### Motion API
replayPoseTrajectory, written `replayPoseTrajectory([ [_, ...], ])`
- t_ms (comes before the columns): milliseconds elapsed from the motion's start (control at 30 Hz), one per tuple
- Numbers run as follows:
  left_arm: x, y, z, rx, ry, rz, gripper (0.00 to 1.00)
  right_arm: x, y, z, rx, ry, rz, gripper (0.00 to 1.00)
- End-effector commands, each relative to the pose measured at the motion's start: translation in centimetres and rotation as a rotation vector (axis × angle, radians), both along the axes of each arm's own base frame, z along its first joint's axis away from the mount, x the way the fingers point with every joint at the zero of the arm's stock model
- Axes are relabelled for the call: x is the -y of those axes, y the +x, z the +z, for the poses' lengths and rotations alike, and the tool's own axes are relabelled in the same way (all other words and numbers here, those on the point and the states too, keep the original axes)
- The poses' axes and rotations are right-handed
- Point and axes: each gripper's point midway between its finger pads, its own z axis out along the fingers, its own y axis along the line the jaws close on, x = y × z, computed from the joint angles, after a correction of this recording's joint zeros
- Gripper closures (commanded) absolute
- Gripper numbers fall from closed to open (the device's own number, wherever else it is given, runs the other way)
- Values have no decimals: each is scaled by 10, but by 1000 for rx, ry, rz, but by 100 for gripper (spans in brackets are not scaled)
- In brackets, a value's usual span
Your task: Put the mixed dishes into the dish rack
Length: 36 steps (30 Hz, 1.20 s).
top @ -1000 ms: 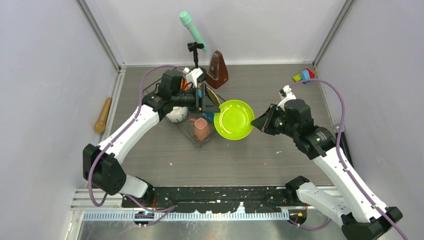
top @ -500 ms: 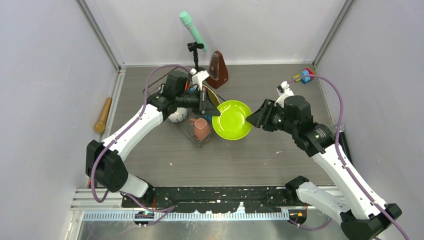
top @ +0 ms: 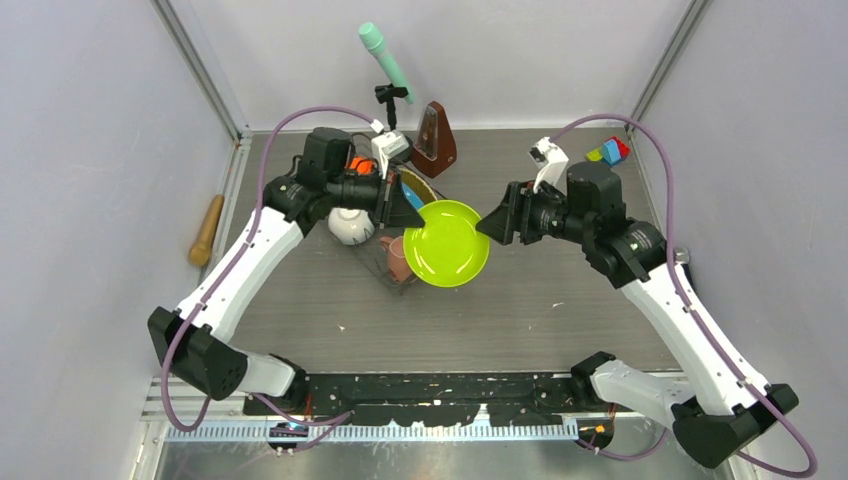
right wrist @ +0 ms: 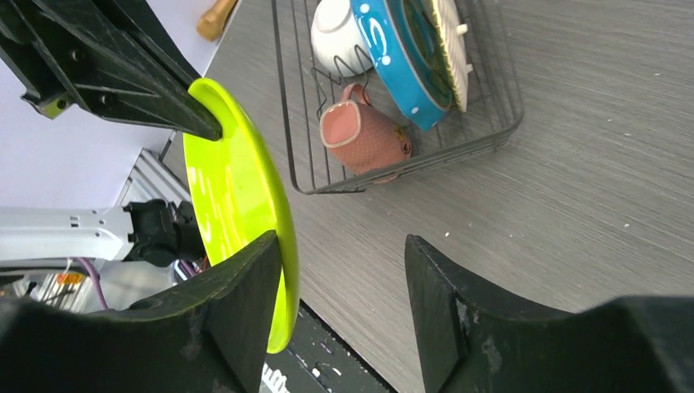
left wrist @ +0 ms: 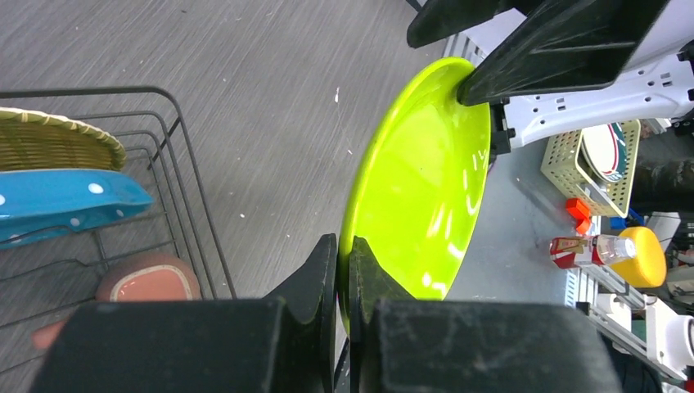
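Note:
The lime-green plate (top: 446, 243) hangs on edge above the table, just right of the dish rack (top: 400, 285). My left gripper (top: 405, 212) is shut on its left rim, and the left wrist view shows both fingers pinching the lime-green plate (left wrist: 425, 180). My right gripper (top: 490, 225) stands open at the opposite rim; the lime-green plate (right wrist: 233, 205) rests against one finger of the right gripper (right wrist: 342, 246). Inside the dish rack (right wrist: 491, 131) are the pinkish-tan mug (right wrist: 360, 135), blue dotted plate (right wrist: 401, 65), yellow woven plate (right wrist: 446, 41) and white bowl (right wrist: 340, 37). An orange bowl (top: 360, 163) peeks out behind my left arm.
A brown metronome (top: 436, 140) and a microphone stand (top: 385, 60) are behind the rack. A wooden handle (top: 207, 230) lies by the left wall. Coloured blocks (top: 610, 152) sit at the back right corner.
My left gripper has shut on the plate's left rim. My right gripper has opened off the right rim. The plate has shifted slightly left and toward me.

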Motion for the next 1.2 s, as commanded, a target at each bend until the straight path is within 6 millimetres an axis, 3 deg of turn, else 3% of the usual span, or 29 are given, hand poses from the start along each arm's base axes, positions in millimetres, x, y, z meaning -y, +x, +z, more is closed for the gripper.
replayPoseTrajectory([
  [0,1,-10,19,8,-60,-75,100,-13,-6,8,31,-11,120,41],
  [300,2,-7,20,4,-69,-71,100,-26,-4,12,12,25,161,67],
  [367,2,-6,19,5,-63,-62,100,-28,-2,12,7,24,160,82],
  [400,1,-3,18,6,-55,-48,95,-28,-1,11,5,19,155,94],
  [433,-1,0,16,4,-39,-22,85,-30,-1,13,12,15,157,98],
  [500,-8,7,12,-2,1,46,60,-31,3,16,33,-15,136,99],
  [600,-35,26,9,6,72,252,31,-26,17,16,88,-117,54,100],
  [733,-71,31,16,87,100,470,4,-22,37,25,164,-211,-58,100],
  [867,-122,36,5,74,192,765,0,-25,56,42,254,-258,-132,100],
  [1000,-163,34,-15,0,279,957,0,-49,65,62,391,-364,-150,100],
  [1167,-187,31,-48,-155,286,1089,0,-84,81,71,534,-542,-164,100],
])
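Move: The green plate's middle lies about 6 cm left and 2 cm back of the open right hand, nearly level in height. The left hand pinches its opposite rim, so from there the middle is some 5 cm right and 2 cm back. From the right hand, the rack is roughly 16 cm left, 4 cm ahead and 21 cm below, with the basket plate 10 cm left and 6 ahead, the blue plate 14 left and 4 ahead, and the pink mug 13 left and 5 back, all about 18 cm down. Ease the right gripper about 2.5 cm left and shut it on the green plate's near-side rim while the left holds still. Then open the left fingers wide and swing that hand some 15 cm left, clear of the plate, turning it about 50 degrees counter-clockwise. With the right, carry the plate forward, left and a little up over the rack, tipping the fingers upward and letting the hand's left side dip. ##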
